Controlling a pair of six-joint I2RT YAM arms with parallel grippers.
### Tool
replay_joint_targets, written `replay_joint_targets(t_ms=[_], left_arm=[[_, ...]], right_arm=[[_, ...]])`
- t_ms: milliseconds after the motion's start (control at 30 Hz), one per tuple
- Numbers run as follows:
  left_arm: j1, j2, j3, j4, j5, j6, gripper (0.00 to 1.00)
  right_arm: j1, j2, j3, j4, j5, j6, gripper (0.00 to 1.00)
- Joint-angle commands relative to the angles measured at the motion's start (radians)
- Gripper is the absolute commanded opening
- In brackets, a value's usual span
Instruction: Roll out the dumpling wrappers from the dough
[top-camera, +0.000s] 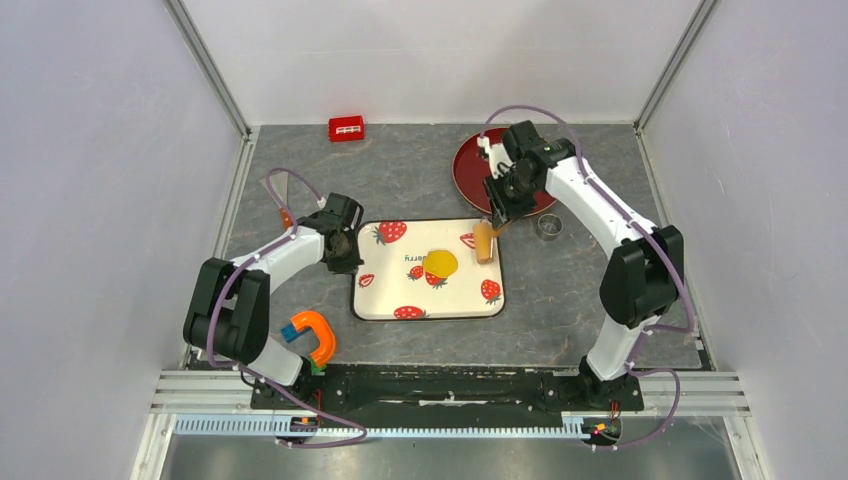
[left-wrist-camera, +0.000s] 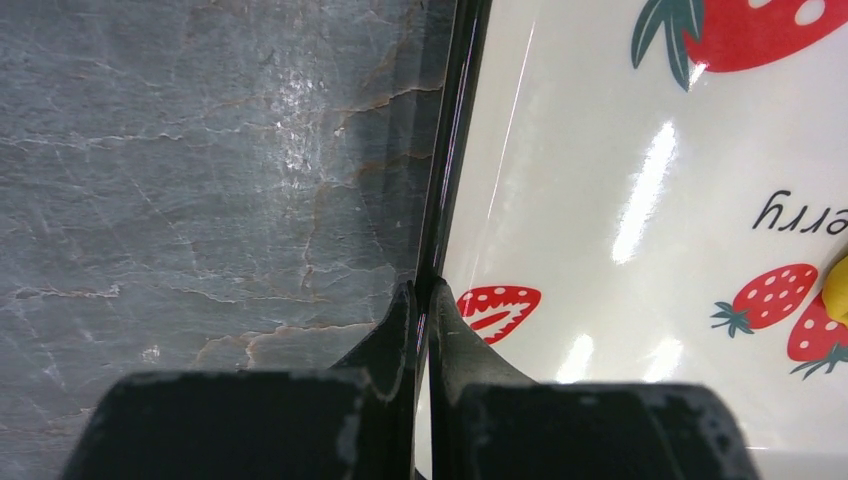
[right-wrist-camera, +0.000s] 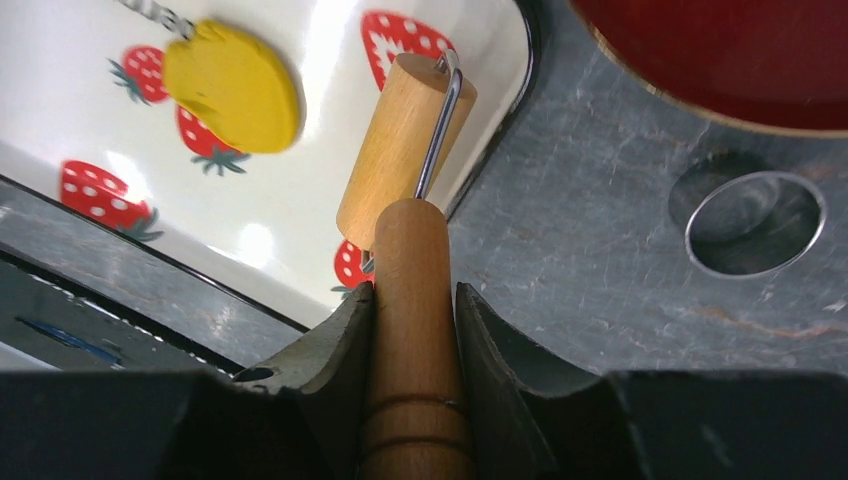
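The dough (top-camera: 441, 263) is a flattened, roughly round bright-yellow patch near the middle of the strawberry-print tray (top-camera: 400, 290). It also shows in the right wrist view as dough (right-wrist-camera: 235, 88), and at the right edge of the left wrist view as dough (left-wrist-camera: 838, 290). My right gripper (right-wrist-camera: 412, 300) is shut on the handle of the wooden roller (right-wrist-camera: 400, 140). The roller's barrel lies over the tray's right side, just right of the dough and apart from it. My left gripper (left-wrist-camera: 422, 295) is shut on the tray's black left rim (left-wrist-camera: 448, 150). No dumpling wrappers are in view.
A red plate (top-camera: 480, 165) sits behind the tray at the right. A metal ring cutter (top-camera: 548, 225) stands on the table right of the roller. A small red block (top-camera: 346, 128) is at the back. An orange and blue tool (top-camera: 312, 335) lies near the left arm's base.
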Motion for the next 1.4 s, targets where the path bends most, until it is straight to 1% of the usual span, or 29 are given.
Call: replay_joint_targets(t_ms=[0, 200, 333, 433, 700, 767, 967, 1033, 1233, 1367], left_arm=[[0.011, 0.031, -0.040, -0.083, -0.080, 0.101, 0.02], [0.010, 0.046, -0.039, -0.068, -0.035, 0.118, 0.02], [0.002, 0.059, -0.040, -0.047, 0.028, 0.128, 0.02], [-0.006, 0.064, -0.043, -0.043, 0.046, 0.129, 0.02], [-0.018, 0.069, -0.047, -0.039, 0.064, 0.128, 0.02], [-0.018, 0.075, -0.047, -0.040, 0.069, 0.127, 0.02], [-0.022, 0.074, -0.049, -0.041, 0.073, 0.123, 0.02], [-0.024, 0.071, -0.050, -0.041, 0.073, 0.119, 0.02], [-0.029, 0.071, -0.065, -0.032, 0.074, 0.101, 0.02], [-0.034, 0.070, -0.070, -0.032, 0.076, 0.090, 0.02]], right_arm=[[-0.001, -0.010, 0.155, 0.035, -0.103, -0.008, 0.00], [0.016, 0.016, 0.199, 0.061, -0.188, 0.030, 0.00], [0.077, 0.061, 0.215, 0.058, -0.181, 0.033, 0.00], [0.127, 0.101, 0.225, 0.049, -0.140, 0.021, 0.00], [0.181, 0.181, 0.250, 0.064, -0.140, 0.006, 0.00], [0.190, 0.196, 0.245, 0.054, -0.116, -0.005, 0.00], [0.215, 0.187, 0.137, 0.055, -0.042, -0.046, 0.00], [0.221, 0.185, 0.094, 0.066, -0.040, -0.051, 0.00], [0.252, 0.198, 0.034, 0.083, -0.015, -0.061, 0.00], [0.267, 0.197, -0.050, 0.084, 0.046, -0.078, 0.00]])
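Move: My right hand already has the roller by its handle, over the right end of the strawberry tray. The yellow dough lies about 14 cm to its left, some 4 cm back and 11 cm below. The red plate's middle is roughly 19 cm ahead and 2 cm to the right, the metal ring 5 cm ahead and 12 cm to the right. From my left hand, shut on the tray's left rim, the dough is about 20 cm to the right and 1 cm ahead. With my right hand I carry the roller some 11 cm left in an arc, first up about 5 cm and slightly forward, then down onto the dough, turning the wrist roughly 15 degrees counter-clockwise. Once there I ease it back and a touch lower. My left hand keeps the tray's rim pinched in place, twisting just slightly clockwise. ##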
